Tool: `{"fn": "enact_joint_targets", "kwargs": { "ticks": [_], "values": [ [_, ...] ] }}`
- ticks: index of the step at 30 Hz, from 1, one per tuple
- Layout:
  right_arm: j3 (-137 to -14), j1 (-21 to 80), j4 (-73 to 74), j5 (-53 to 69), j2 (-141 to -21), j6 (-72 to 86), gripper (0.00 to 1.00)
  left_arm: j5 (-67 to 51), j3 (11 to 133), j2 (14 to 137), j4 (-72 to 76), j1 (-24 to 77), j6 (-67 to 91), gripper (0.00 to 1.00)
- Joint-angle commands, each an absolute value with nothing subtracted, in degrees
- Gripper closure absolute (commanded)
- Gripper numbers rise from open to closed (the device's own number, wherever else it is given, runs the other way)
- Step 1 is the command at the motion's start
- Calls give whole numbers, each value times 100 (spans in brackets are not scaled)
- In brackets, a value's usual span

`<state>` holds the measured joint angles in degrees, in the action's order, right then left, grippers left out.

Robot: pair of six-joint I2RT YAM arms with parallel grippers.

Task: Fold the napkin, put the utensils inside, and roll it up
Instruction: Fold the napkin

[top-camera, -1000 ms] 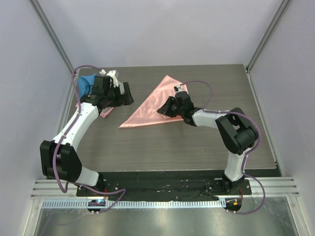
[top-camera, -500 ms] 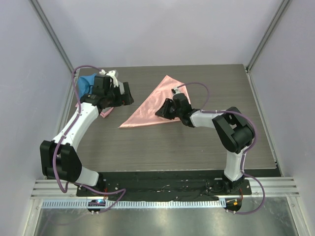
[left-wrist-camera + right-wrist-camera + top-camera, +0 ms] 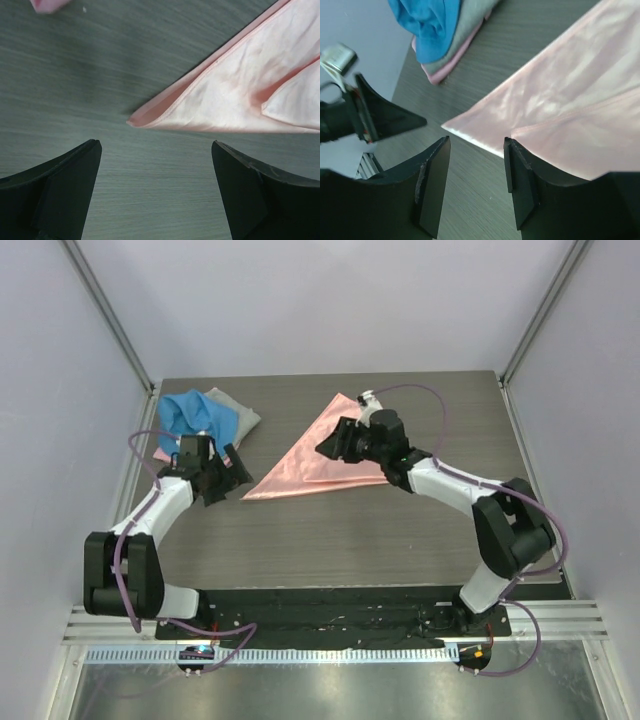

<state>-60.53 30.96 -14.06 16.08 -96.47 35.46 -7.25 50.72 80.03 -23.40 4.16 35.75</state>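
Note:
The napkin (image 3: pixel 310 455) lies flat on the dark table as a salmon-pink folded triangle, its long point (image 3: pixel 132 121) aimed left. A folded edge crosses it in the right wrist view (image 3: pixel 570 90). My right gripper (image 3: pixel 328 443) hovers over the napkin's middle, open (image 3: pixel 476 140), with nothing between its pads. My left gripper (image 3: pixel 232 478) sits just left of the napkin's point, wide open (image 3: pixel 155 145) over bare table, touching nothing. The utensils are out of view.
A pile of cloths lies at the back left: a blue cloth (image 3: pixel 195 412) on a grey cloth (image 3: pixel 238 412), with a pink edge (image 3: pixel 437 77) beneath. The enclosure's walls stand close to the table's left, right and back edges.
My right gripper opened from shut and shifted slightly back over the napkin. My left arm pulled away from the cloth pile, toward the front, and now faces the napkin's point.

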Motion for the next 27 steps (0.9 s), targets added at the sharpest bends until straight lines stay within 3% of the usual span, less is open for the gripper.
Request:
{"fn": "enact_joint_targets", "kwargs": {
  "ticks": [1, 7, 27],
  "values": [
    [-5969, 2743, -1380, 1705, -8957, 3164, 45, -783, 4510, 7532, -1329, 440, 4315, 6],
    [-5538, 2286, -1582, 1977, -8649, 3296, 45, -713, 4052, 7681, -810, 431, 4781, 18],
    [-5309, 2083, -1652, 2065, -8376, 3480, 45, -510, 3648, 8358, -176, 378, 5326, 42]
  ]
}}
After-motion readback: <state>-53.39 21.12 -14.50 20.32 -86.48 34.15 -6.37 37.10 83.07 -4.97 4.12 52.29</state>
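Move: The napkin's left corner lies about 7 cm below the left hand, roughly 1 cm ahead and 1 cm to its right. The tip of the folded-over flap is some 16 cm to that hand's right and 6 cm ahead; the cloth stack stands about 20 cm ahead and 9 cm left. From the right hand, the corner is some 22 cm left, 3 cm back and 14 cm below. Left hand sinks about 5 cm towards the napkin's left corner, fingers narrowing; empty right hand retreats 7 cm rightward. ##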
